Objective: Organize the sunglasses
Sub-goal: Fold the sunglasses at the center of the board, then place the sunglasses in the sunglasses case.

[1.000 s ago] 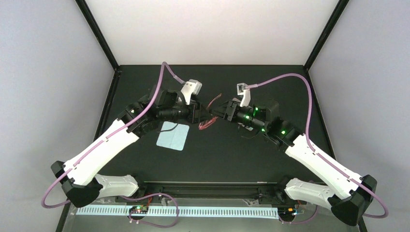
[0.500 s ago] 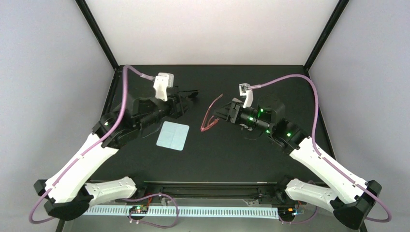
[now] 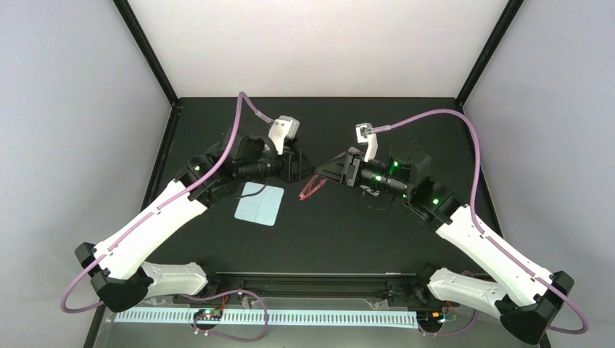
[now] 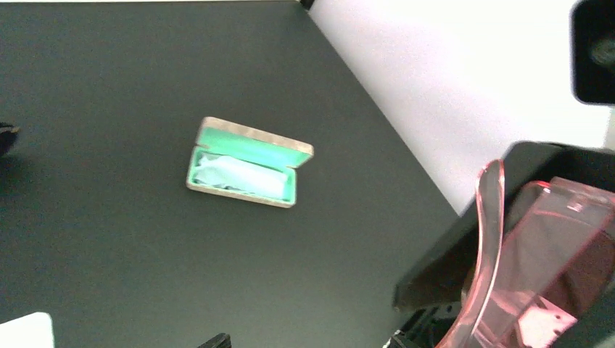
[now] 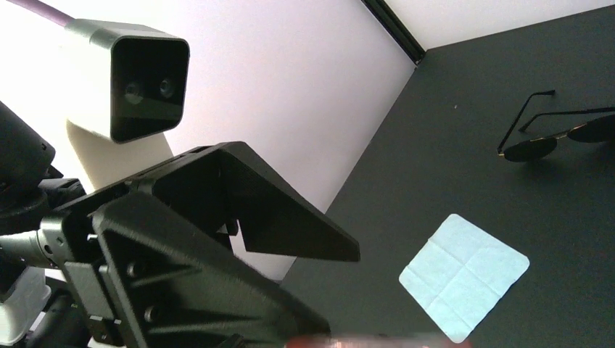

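Note:
The sunglasses (image 3: 312, 188), a thin red-pink pair, hang above the middle of the table in the top view. My right gripper (image 3: 328, 174) is shut on them from the right. They show as a red strip at the bottom edge of the right wrist view (image 5: 377, 341). My left gripper (image 3: 298, 165) stands open just left of them, its two black fingers (image 5: 275, 217) spread apart with nothing between. In the left wrist view a pink lens (image 4: 540, 264) fills the lower right corner.
A light-blue cloth (image 3: 259, 204) lies flat on the black table (image 3: 348, 239) below the left gripper. An open case with green lining (image 4: 249, 172) lies on the table. A black dark-lensed pair (image 5: 558, 138) rests beyond the cloth (image 5: 464, 275), near the wall.
The left arm swung back and away to the left, then returned close to the sunglasses with its jaws wider. The red arm that stuck upward now lies lower and folded in.

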Robot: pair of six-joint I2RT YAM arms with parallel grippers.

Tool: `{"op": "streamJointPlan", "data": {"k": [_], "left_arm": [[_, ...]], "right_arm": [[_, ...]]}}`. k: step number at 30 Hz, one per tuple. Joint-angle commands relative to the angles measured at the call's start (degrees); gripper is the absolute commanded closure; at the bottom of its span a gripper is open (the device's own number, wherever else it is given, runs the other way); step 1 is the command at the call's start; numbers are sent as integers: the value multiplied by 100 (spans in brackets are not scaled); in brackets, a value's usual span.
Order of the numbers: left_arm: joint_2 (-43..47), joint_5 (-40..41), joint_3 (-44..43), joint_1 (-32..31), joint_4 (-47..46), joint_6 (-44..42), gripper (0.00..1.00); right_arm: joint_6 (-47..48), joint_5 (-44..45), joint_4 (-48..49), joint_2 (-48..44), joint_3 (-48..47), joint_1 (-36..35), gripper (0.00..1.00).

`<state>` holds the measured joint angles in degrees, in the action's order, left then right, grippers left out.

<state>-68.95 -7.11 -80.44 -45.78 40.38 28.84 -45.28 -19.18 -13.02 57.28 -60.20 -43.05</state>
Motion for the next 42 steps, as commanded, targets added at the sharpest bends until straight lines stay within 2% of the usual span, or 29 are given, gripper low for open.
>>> {"op": "streamJointPlan", "data": {"k": [1,6,10,14,18,27,35,42], "left_arm": [[-86,-604,-219,-170,-307,-200,43],[-173,-576,-241,-379,-318,-234,44],[-165,-17,-355,-397,-35,-156,43],[-24,753,-384,-392,221,-88,37],[213,1161,-214,-380,238,-97,28],[917,1867,776,-302,497,-334,2],[1561,2826,2042,-282,708,-622,1],[1865,3031,2886,-283,549,-782,1]], "right_arm": [[133,-60,101,43,-243,7,57],[169,5,39,111,-311,4,57],[222,111,-105,41,-289,6,57],[427,377,-450,-118,-266,0,57],[797,807,-877,-292,-273,8,58],[1635,1182,-1496,-443,-281,441,58],[2609,1661,-1861,-87,-371,810,59],[3414,2322,-1898,513,-388,978,60]]}}
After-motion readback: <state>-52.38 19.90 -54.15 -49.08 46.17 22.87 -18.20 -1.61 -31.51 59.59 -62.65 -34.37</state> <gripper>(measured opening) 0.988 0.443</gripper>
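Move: The red sunglasses are already in the right hand's grip, their frame hanging some 3 cm back and 2 cm right of the left fingers, at about their height. The open case they are carried to lies roughly 18 cm ahead, 15 cm right and 35 cm below the right hand; the black sunglasses are about 32 cm ahead and 15 cm left of that hand. From the left hand the blue cloth is about 6 cm ahead, 17 cm left, 35 cm down. The red sunglasses stay pinched in the right fingers while the left hand, beside them, first nudges about 2 cm right and slightly back, then reverses, opens wide and leaves to the left and down towards the blue cloth, tilting its left side up. The right hand then carries the sunglasses right, down and forward, some 12 cm in all, towards the open case, rolling its left side down about 30 degrees. ##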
